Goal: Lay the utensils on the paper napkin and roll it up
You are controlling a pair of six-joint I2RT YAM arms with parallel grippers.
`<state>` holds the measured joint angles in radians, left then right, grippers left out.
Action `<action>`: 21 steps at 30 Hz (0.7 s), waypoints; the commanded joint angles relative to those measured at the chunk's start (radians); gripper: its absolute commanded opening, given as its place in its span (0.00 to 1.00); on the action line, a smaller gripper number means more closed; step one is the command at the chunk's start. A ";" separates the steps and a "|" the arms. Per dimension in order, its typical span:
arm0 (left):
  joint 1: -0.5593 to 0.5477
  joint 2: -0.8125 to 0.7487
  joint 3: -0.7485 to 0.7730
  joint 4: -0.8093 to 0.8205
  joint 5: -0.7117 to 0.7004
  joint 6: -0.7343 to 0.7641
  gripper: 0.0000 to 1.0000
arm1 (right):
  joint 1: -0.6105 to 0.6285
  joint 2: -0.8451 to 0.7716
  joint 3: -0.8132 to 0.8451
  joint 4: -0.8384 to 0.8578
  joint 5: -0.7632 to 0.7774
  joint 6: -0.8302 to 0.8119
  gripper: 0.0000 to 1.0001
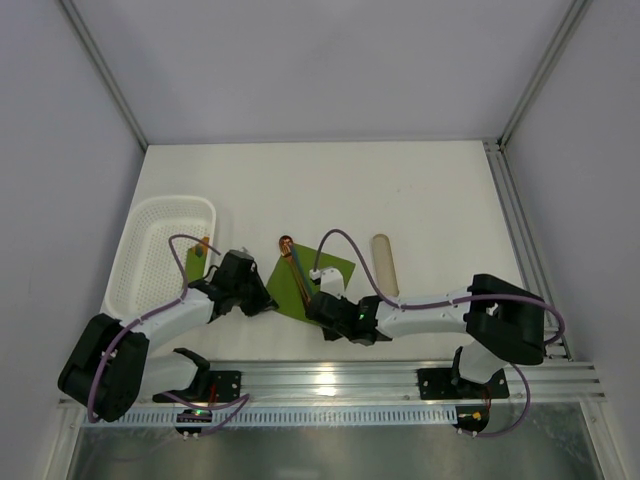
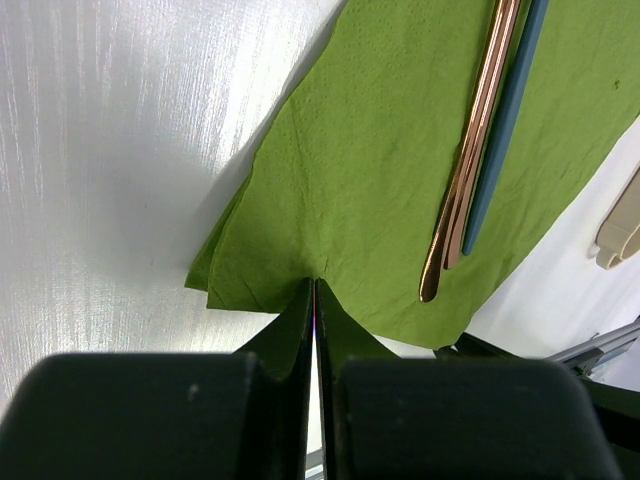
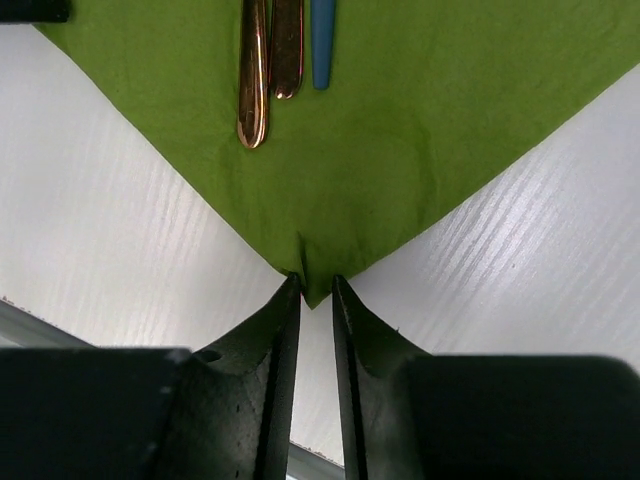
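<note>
The olive-green paper napkin (image 1: 318, 275) lies as a diamond in front of both arms. On it the copper utensils (image 1: 295, 264) lie side by side, seen close as slim handles (image 2: 470, 190) (image 3: 262, 70), with a blue handle (image 2: 508, 120) next to them. My left gripper (image 2: 315, 285) is shut on the napkin's (image 2: 370, 180) left edge, the paper puckered at the tips. My right gripper (image 3: 316, 283) stands at the near corner of the napkin (image 3: 400, 130). Its jaws are a narrow gap apart, with the corner's tip between them and a small crease by the left finger.
A white mesh basket (image 1: 140, 262) stands at the left, with a small green and orange thing (image 1: 200, 258) inside it under the left arm. A pale beige oblong piece (image 1: 385, 265) lies right of the napkin. A metal rail (image 1: 400, 372) runs along the near edge.
</note>
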<state>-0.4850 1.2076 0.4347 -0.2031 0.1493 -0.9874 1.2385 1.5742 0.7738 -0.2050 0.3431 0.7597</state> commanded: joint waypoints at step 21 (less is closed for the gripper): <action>-0.004 -0.019 -0.013 0.004 -0.017 0.010 0.00 | 0.035 0.032 0.159 -0.100 0.129 -0.082 0.04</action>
<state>-0.4850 1.1927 0.4339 -0.2043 0.1490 -0.9871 1.2682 1.6054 0.8761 -0.3016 0.4316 0.6991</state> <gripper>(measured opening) 0.002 0.041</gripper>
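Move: The napkin's near corner already stands between the right hand's half-closed fingers, level with the fingertips and barely 1 cm ahead. From that hand the spoon's handle end lies about 6 cm ahead and 4 cm to the left, the knife's handle end some 8 cm ahead and 3 cm left, both about 1 cm lower. From the left hand, the same corner is roughly 12 cm to the right and 6 cm back. Sliding just under 1 cm to its right at table height, the right hand shuts its fingers and pinches the napkin's near corner, tilting about 5 degrees as they close. Then it turns upward, leftward and slightly forward, lifting the pinched corner some 1.5 cm towards the utensils. The left hand stays almost still, its fingers still shut at the napkin's left corner. ##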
